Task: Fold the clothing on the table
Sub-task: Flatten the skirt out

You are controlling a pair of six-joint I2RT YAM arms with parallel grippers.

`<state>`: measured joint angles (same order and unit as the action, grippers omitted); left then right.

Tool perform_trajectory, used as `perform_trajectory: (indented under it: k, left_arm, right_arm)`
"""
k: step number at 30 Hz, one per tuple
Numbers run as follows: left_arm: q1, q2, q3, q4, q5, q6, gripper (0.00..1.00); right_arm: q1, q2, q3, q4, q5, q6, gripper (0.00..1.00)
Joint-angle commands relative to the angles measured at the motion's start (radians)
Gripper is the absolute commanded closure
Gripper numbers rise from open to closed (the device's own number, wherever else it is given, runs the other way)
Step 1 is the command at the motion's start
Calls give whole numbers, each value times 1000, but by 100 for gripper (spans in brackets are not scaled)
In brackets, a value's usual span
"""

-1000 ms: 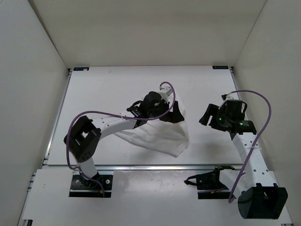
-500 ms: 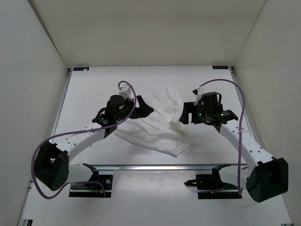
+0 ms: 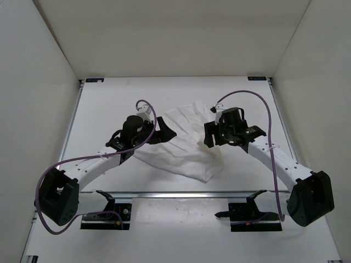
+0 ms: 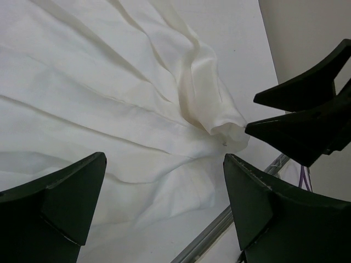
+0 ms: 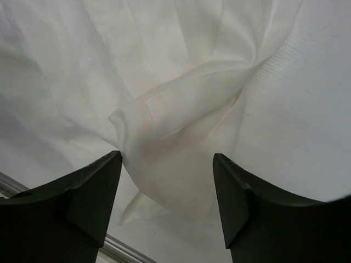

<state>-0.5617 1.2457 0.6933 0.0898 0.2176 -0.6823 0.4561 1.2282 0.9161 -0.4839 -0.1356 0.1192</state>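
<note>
The clothing (image 3: 184, 150) is a white pleated garment lying rumpled in the middle of the table (image 3: 109, 104). My left gripper (image 3: 166, 133) hovers at its left edge and is open. In the left wrist view the left gripper (image 4: 164, 158) spans pleated cloth (image 4: 109, 98) with nothing pinched. My right gripper (image 3: 209, 138) is at the garment's right edge, facing the left one, also open. The right wrist view has the right gripper (image 5: 167, 157) over a raised, bunched fold (image 5: 181, 109), fingers wide on either side. The right gripper's dark fingers (image 4: 301, 115) show in the left wrist view.
White walls close in the table on three sides. A silver rail (image 3: 181, 193) runs along the near edge, close to the garment's lower corner; it also shows as the rail (image 4: 219, 230) in the left wrist view. Purple cables loop over both arms.
My left arm has swung left from the garment's right part to its left edge, uncovering spread pleats. My right arm has come in from the right to the garment's right edge.
</note>
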Motion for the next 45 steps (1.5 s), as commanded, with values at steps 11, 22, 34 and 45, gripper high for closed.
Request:
perform_trajectory:
  k: [11, 22, 34, 45]
  left_arm:
    - [8, -35, -21, 25, 54, -13, 1]
    - [-113, 118, 93, -84, 135, 90, 1]
    - [-320, 374, 446, -308, 17, 317, 1]
    - [-486, 624, 699, -493, -112, 426, 1]
  right_arm:
    - [-16, 69, -62, 120, 28, -30, 59]
    - [-194, 2, -97, 99, 162, -62, 100]
    - [-343, -87, -238, 71, 146, -27, 100]
    - [-421, -114, -255, 73, 114, -19, 100]
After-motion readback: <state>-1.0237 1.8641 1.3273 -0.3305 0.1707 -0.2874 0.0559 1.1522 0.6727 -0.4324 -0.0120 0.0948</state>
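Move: Just under the right hand's half-open fingers, about 5 cm down, lies the skirt's folded-over flap; from that hand the skirt's near corner is some 14 cm back and 1 cm left, and its far corner roughly 15 cm ahead and 5 cm left. From the left hand the near corner lies about 14 cm back and 15 cm right, the flap about 1 cm back and 16 cm right; both are below it. Sinking some 4 cm, the right hand shuts its fingers on the skirt's folded-over flap, then draws the pinched cloth about 14 cm right, out over the bare table, swinging a little forward and back while turning clockwise and dropping nearly 3 cm more. The left hand, fingers wide open, sweeps right, back and down towards the near corner, turning clockwise; its contact can't be seen. ##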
